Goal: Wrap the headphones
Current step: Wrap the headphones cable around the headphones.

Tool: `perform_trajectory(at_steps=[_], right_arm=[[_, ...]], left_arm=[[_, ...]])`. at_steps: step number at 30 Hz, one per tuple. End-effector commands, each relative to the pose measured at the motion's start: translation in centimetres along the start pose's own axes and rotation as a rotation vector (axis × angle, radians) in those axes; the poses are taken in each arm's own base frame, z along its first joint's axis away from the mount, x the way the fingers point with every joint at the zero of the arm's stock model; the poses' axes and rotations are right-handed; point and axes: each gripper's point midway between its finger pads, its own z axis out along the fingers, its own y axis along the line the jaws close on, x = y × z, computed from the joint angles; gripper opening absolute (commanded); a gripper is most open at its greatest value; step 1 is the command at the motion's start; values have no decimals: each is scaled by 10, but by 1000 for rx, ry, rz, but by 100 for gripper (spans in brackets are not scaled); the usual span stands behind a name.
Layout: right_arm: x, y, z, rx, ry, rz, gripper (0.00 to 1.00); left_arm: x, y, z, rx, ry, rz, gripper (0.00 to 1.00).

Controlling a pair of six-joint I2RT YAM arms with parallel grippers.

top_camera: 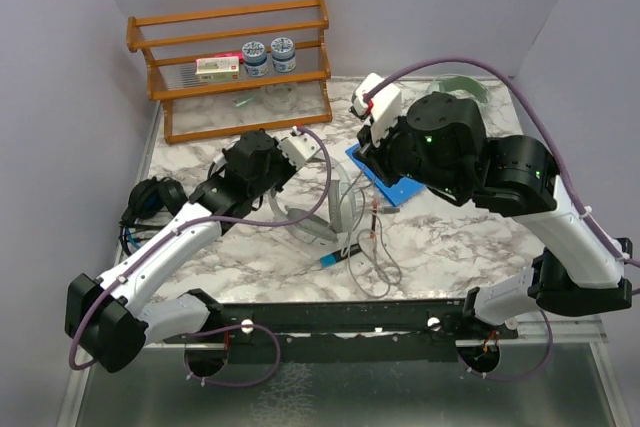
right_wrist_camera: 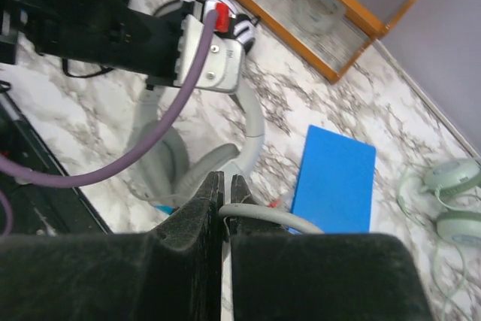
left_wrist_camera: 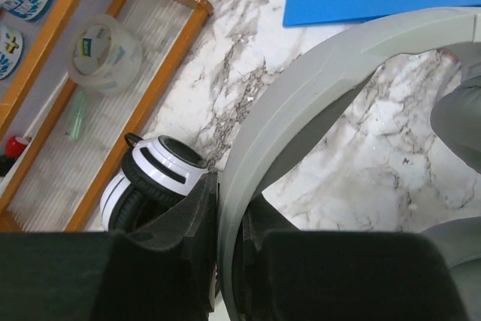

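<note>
The pale grey headphones (top_camera: pixel 343 209) hang over the marble table's middle, and their headband (left_wrist_camera: pixel 301 103) arches up. My left gripper (left_wrist_camera: pixel 229 204) is shut on that headband near its middle. My right gripper (right_wrist_camera: pixel 227 186) is shut on their thin grey cable (right_wrist_camera: pixel 263 216), above the blue card; in the top view the right arm (top_camera: pixel 440 142) hides its fingers. The rest of the cable (top_camera: pixel 375 259) lies in loose loops near the front edge. A white-and-black pair (left_wrist_camera: pixel 150 178) lies just beyond my left fingers. An all-black pair (top_camera: pixel 150 202) lies at the left edge.
A wooden rack (top_camera: pixel 235 67) at the back left holds bottles (top_camera: pixel 270 55), a box and a tape roll (left_wrist_camera: pixel 105 54). A blue card (top_camera: pixel 395 185) lies under the right arm. Another pale pair of headphones (right_wrist_camera: pixel 451 201) lies at the back right. Purple walls close three sides.
</note>
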Motion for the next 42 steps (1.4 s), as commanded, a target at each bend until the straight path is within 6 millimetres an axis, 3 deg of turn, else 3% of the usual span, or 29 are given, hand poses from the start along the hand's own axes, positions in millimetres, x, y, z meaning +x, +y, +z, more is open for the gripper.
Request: perform_trajectory(at_steps=[1,7,12,19,22,28,33,42], right_arm=[[30,-19,14,147,115,-57,1],[29,-5,27,95,72,-32,1],[42,-30,34,244,127,-59,2],[62,-54,47,288,85,34,3],[70,-68,49,306,54,92,3],[87,-76,59,292,-46,175,12],[117,-85,63,383,-68,196,24],[122,-79,28,368,-417,250,33]], left_arm=[[-17,-16,-11,116,-75,86,0],[-18,-44,-15,263,-108,52,0],[-24,-65,-31,385,-146,57,0],[-35,-110,-67,677,-190,2,0],[-46,-120,-81,768,-227,-51,0],[-71,-119,-98,861,-264,-192,0],[-95,-116,-111,953,-278,-369,0],[-119,-107,-121,1071,-179,-599,0]])
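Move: The left hand already holds the grey headphones by the headband, their ear cups some 12 cm to its right, 9 cm back and 6 cm lower; the cable in the right fingers is about 20 cm to its right, 12 cm back and 21 cm up. From the right hand the cups lie about 8 cm left, 3 cm ahead and 27 cm down. On the table, some 43 cm below that hand, the cable coil is 3 cm ahead and 4 cm right, the highlighter 4 cm ahead and 4 cm left, the blue folder 30 cm ahead and 12 cm right. Keeping its pinch on the headband, the left hand draws the headphones back about 13 cm and 7 cm to the right, turning some 35 degrees clockwise, then lifts them about 7 cm while the wrist tips and rolls. The right hand carries the pinched cable down about 15 cm, forward and to the right past the ear cups, and late in that descent parts its fingers about a quarter of their range, the cable still lying between them. ##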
